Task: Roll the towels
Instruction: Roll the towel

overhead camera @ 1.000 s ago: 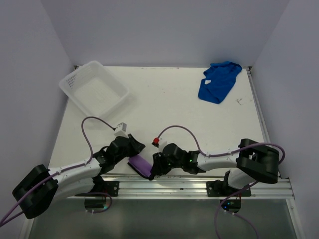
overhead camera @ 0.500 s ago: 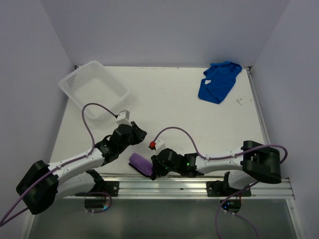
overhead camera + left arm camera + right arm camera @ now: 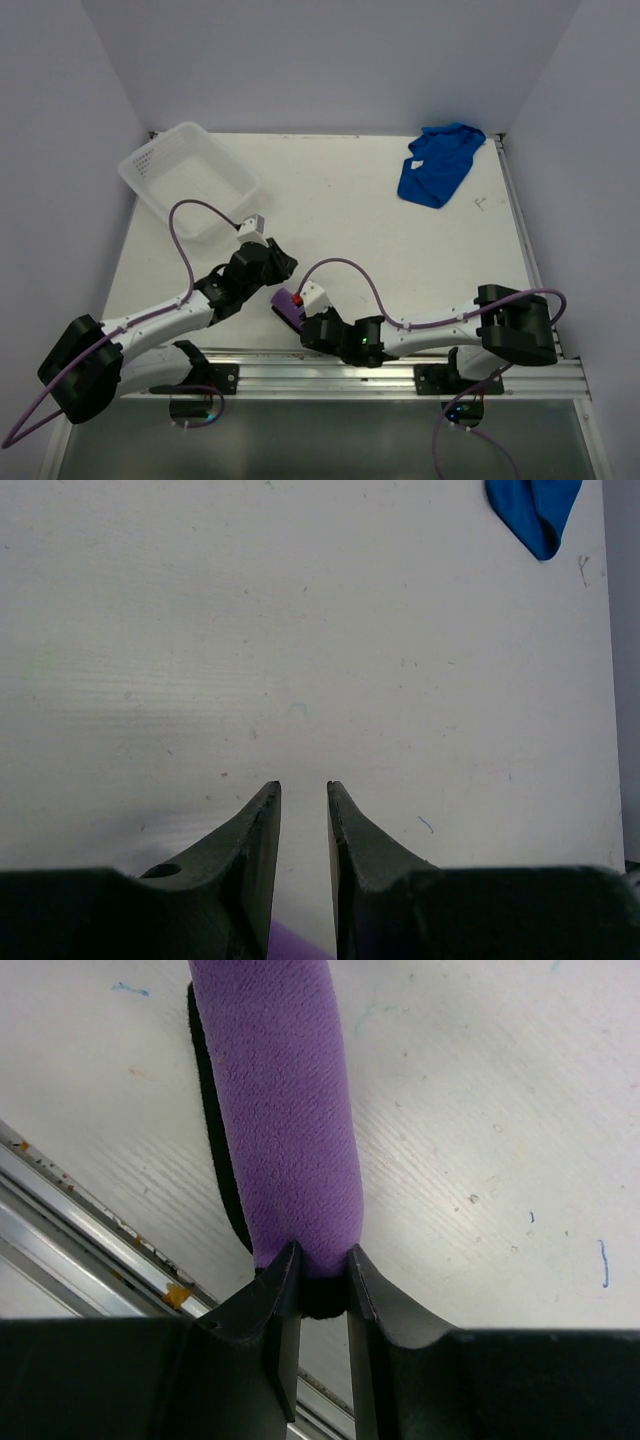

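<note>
The purple towel (image 3: 285, 1110) is rolled into a tight tube lying on the white table near the front rail. My right gripper (image 3: 320, 1255) is shut on its near end. From above, only a short piece of the purple towel (image 3: 286, 304) shows beside the right wrist. My left gripper (image 3: 303, 785) hovers just behind it, its fingers a narrow gap apart with bare table between them; a purple sliver shows below them. The blue towel (image 3: 438, 165) lies crumpled and loose at the far right corner, far from both grippers.
A white plastic basket (image 3: 150, 160) stands tilted at the far left corner. The aluminium rail (image 3: 380, 375) runs along the table's front edge, right below the purple roll. A wall bounds each side of the table.
My left gripper has let go of the purple roll and drawn back away from the rail. My right gripper has swung left and carried the roll a little away from the rail.
</note>
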Motion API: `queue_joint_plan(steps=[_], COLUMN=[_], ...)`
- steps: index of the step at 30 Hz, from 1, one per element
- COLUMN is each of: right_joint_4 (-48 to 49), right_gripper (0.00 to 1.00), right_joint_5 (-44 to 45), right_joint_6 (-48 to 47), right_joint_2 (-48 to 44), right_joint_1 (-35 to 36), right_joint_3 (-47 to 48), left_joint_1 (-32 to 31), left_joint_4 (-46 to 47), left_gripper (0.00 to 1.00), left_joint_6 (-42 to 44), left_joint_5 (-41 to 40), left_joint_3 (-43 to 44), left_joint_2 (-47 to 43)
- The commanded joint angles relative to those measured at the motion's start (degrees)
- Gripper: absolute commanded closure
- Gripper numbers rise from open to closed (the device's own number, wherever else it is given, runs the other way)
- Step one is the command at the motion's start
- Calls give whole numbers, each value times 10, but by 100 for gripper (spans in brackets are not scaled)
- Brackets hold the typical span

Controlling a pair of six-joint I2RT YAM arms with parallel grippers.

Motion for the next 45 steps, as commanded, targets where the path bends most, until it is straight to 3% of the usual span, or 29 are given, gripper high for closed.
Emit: queue_joint_plan(steps=[1, 12, 22, 26, 29, 30, 34, 39, 45], right_joint_4=[-48, -160, -191, -165, -147, -145, -144, -149, -146], right_gripper=[100, 100, 100, 100, 100, 100, 100, 100, 100], right_joint_5=[98, 225, 243, 224, 214, 213, 210, 207, 201], right_joint_6=[-25, -35, -27, -32, -39, -41, -46, -49, -53], right_joint_2=[37, 145, 167, 151, 143, 143, 151, 160, 154], right_joint_1=[28, 109, 122, 122, 122, 122, 122, 122, 122], right_joint_3=[40, 142, 166, 148, 138, 138, 141, 152, 148], left_joint_1=[4, 3, 3, 3, 4, 3, 4, 4, 0], left_joint_4=[21, 40, 78, 18, -85, -136, -194, -111, -32], left_gripper=[71, 72, 71, 52, 38, 36, 32, 33, 36], left_joint_6=[16, -18, -52, -1, 56, 66, 96, 53, 9], left_joint_5=[11, 70, 111, 79, 28, 4, 11, 121, 170], left_joint_3=[22, 12, -73, -54, 25, 44, 94, 40, -28], left_joint_2=[7, 9, -24, -78, -108, -109, -102, -88, -53])
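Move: The purple towel's roll lies about 8 cm back from my left hand, straight behind it and some 7 cm below. The table's near edge is roughly 15 cm back of that hand, and the white basket about 24 cm ahead and 27 cm to the left. My right hand already pinches the roll's near end; the roll's middle is some 5 cm ahead of it, 4 cm to its left and slightly lower. Keeping my right grip on the towel's end, I draw it back a couple of centimetres, swing those fingers some 30 degrees to point more forward, then hold still. My left hand eases back and down, hops up about 9 cm, then drops and draws back over the roll, ending 5 cm nearer my base, turned slightly clockwise, fingers opened wide. ##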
